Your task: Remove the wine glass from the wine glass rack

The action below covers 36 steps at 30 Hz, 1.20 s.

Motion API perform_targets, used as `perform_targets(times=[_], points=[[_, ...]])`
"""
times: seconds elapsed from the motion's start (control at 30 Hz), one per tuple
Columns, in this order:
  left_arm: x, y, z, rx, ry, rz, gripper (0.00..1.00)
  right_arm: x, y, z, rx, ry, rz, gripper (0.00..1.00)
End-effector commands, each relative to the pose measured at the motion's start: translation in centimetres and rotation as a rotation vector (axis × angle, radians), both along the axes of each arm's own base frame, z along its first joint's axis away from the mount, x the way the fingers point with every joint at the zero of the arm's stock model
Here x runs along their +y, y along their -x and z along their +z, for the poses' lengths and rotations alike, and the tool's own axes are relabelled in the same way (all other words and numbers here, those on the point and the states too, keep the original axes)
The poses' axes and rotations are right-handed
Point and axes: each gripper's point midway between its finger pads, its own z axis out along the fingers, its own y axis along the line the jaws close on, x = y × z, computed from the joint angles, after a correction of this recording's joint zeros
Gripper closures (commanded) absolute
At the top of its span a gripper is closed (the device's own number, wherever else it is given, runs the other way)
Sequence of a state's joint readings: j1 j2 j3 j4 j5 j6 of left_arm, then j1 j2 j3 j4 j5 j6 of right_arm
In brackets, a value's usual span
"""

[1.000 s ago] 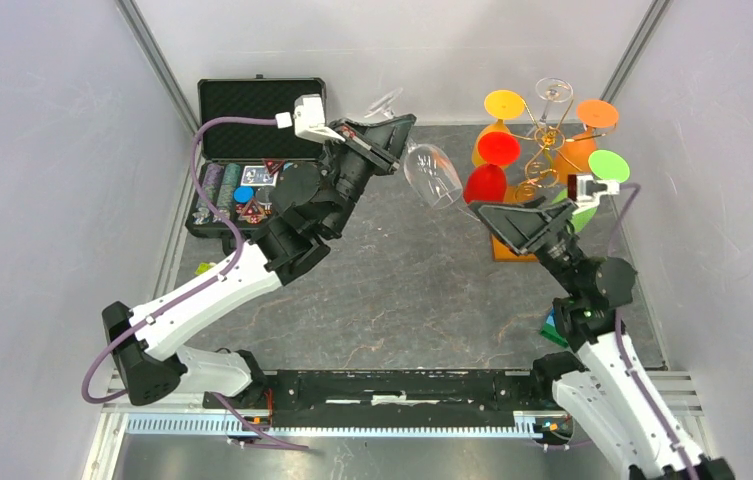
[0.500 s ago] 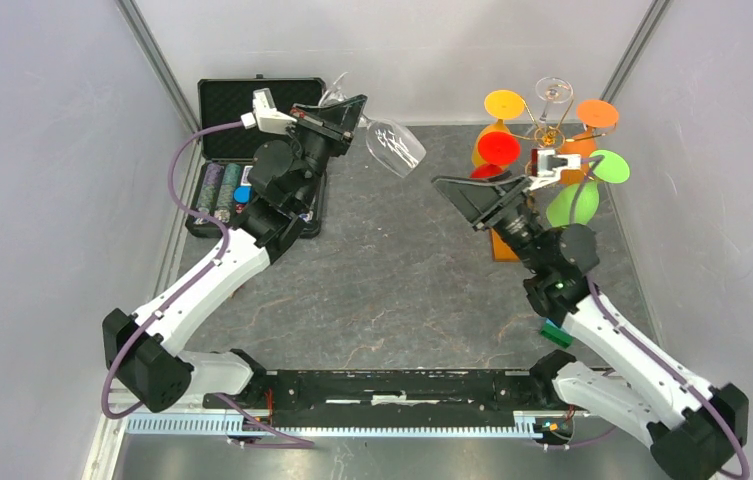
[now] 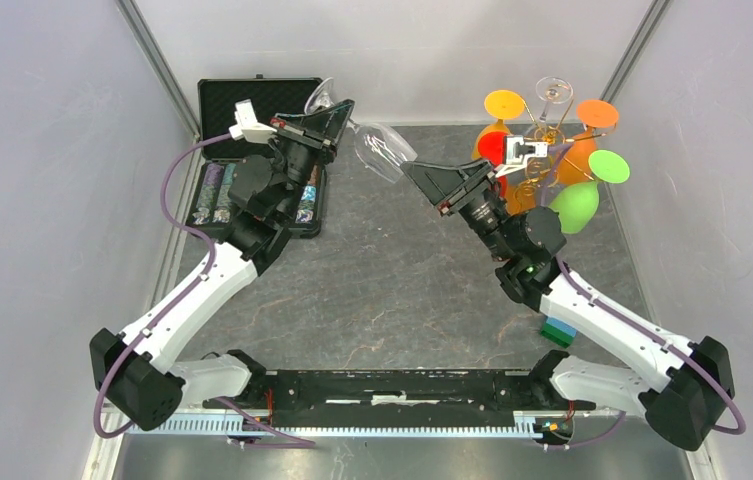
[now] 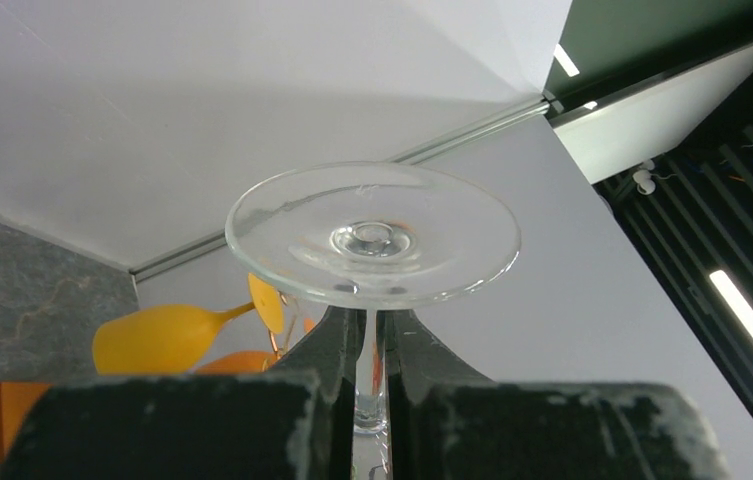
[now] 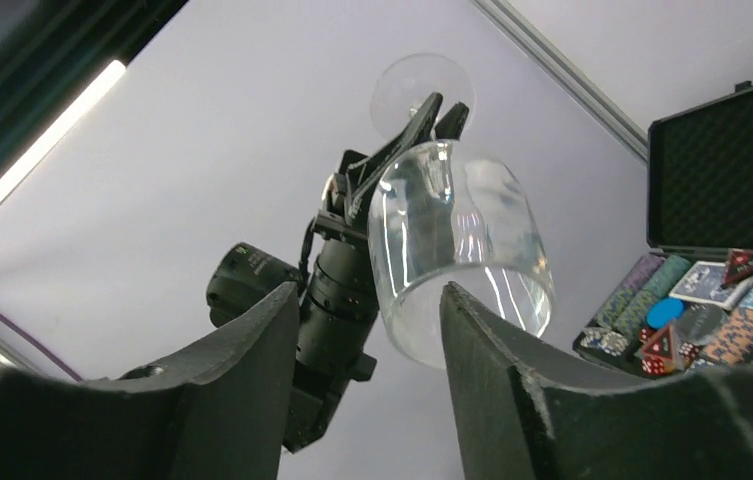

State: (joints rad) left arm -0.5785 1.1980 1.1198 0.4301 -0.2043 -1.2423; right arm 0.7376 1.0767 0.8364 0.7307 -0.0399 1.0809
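Observation:
A clear wine glass is off the rack and lies tilted in the air over the back of the table. My left gripper is shut on its stem. In the left wrist view the stem runs between the two black fingers of the left gripper, just below the round foot. My right gripper is open, its tips close to the bowl's rim. The bowl shows just beyond the right gripper, nothing between the fingers. The gold wine glass rack stands at back right.
Red, orange, yellow and green glasses and one clear glass hang on the rack. An open black chip case lies at back left, under the left arm. A green block sits by the right arm. Grey walls close both sides.
The left arm has carried the clear glass left and back, away from the rack. The right arm has swung left from the rack toward the bowl, and its jaws have narrowed.

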Motion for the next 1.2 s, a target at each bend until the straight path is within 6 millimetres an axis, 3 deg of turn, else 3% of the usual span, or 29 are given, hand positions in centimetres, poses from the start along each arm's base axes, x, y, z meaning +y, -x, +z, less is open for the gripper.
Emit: perform_targets(times=[0.0,0.23,0.6,0.67,0.73,0.8,0.9,1.0,1.17], points=[[0.6,2.1,3.2,-0.088,0.119,-0.061,0.98,-0.2,-0.1,2.9,-0.063,-0.052,-0.027,0.45],[0.4,2.9,3.2,-0.148,0.085,-0.078,0.98,0.8,-0.3,3.0,-0.038,-0.063,0.012,0.59],[0.8,5.1,3.2,-0.254,0.045,-0.093,0.95,1.6,-0.7,1.3,0.023,-0.038,0.018,0.99],[0.8,5.5,3.3,-0.267,0.028,-0.096,0.87,1.7,-0.7,1.2,0.011,-0.02,0.007,1.0],[0.9,6.0,3.4,-0.286,-0.001,-0.093,0.74,1.5,-1.2,0.9,0.01,-0.011,-0.021,1.0],[1.0,6.3,3.2,-0.29,-0.036,-0.088,0.54,1.5,-1.4,0.8,-0.002,0.009,-0.037,1.0],[1.1,6.8,2.9,-0.304,-0.1,-0.078,0.38,1.4,-1.8,0.4,-0.018,0.052,-0.082,1.0],[1.2,7.2,2.3,-0.314,-0.167,-0.065,0.28,1.1,-2.2,0.5,-0.049,0.11,-0.129,1.0],[1.4,7.2,-0.2,-0.26,-0.265,-0.053,0.14,0.9,-3.2,-0.3,-0.085,0.25,-0.209,1.0]])
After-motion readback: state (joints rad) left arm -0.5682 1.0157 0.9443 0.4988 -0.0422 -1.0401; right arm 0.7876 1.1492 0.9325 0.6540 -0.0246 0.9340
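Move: From the right hand, the clear wine glass's bowl, mouth towards that hand, lies about 4 cm ahead, 4 cm left and some 3 cm up; the red glass on the rack is roughly 12 cm farther ahead than the hand, 18 cm right and 20 cm below. The left hand already pinches the stem: from it the bowl is about 6 cm back, 7 cm right and slightly below, and the chip case some 8 cm ahead, 20 cm left and far below, about 45 cm. The right hand eases about 2.5 cm left, dipping forward a centimetre and back, and closes its half-open fingers fully over the near edge of the wine glass's rim, while the left keeps its pinch on the stem and drifts back some 2.5 cm. Only once the right fingers are shut does the left open wide, let go of the stem and draw back to about 5 cm in all, its fingers tipping up some 10 degrees and rolling slightly, as the right keeps its pinch and tilts a few degrees. ##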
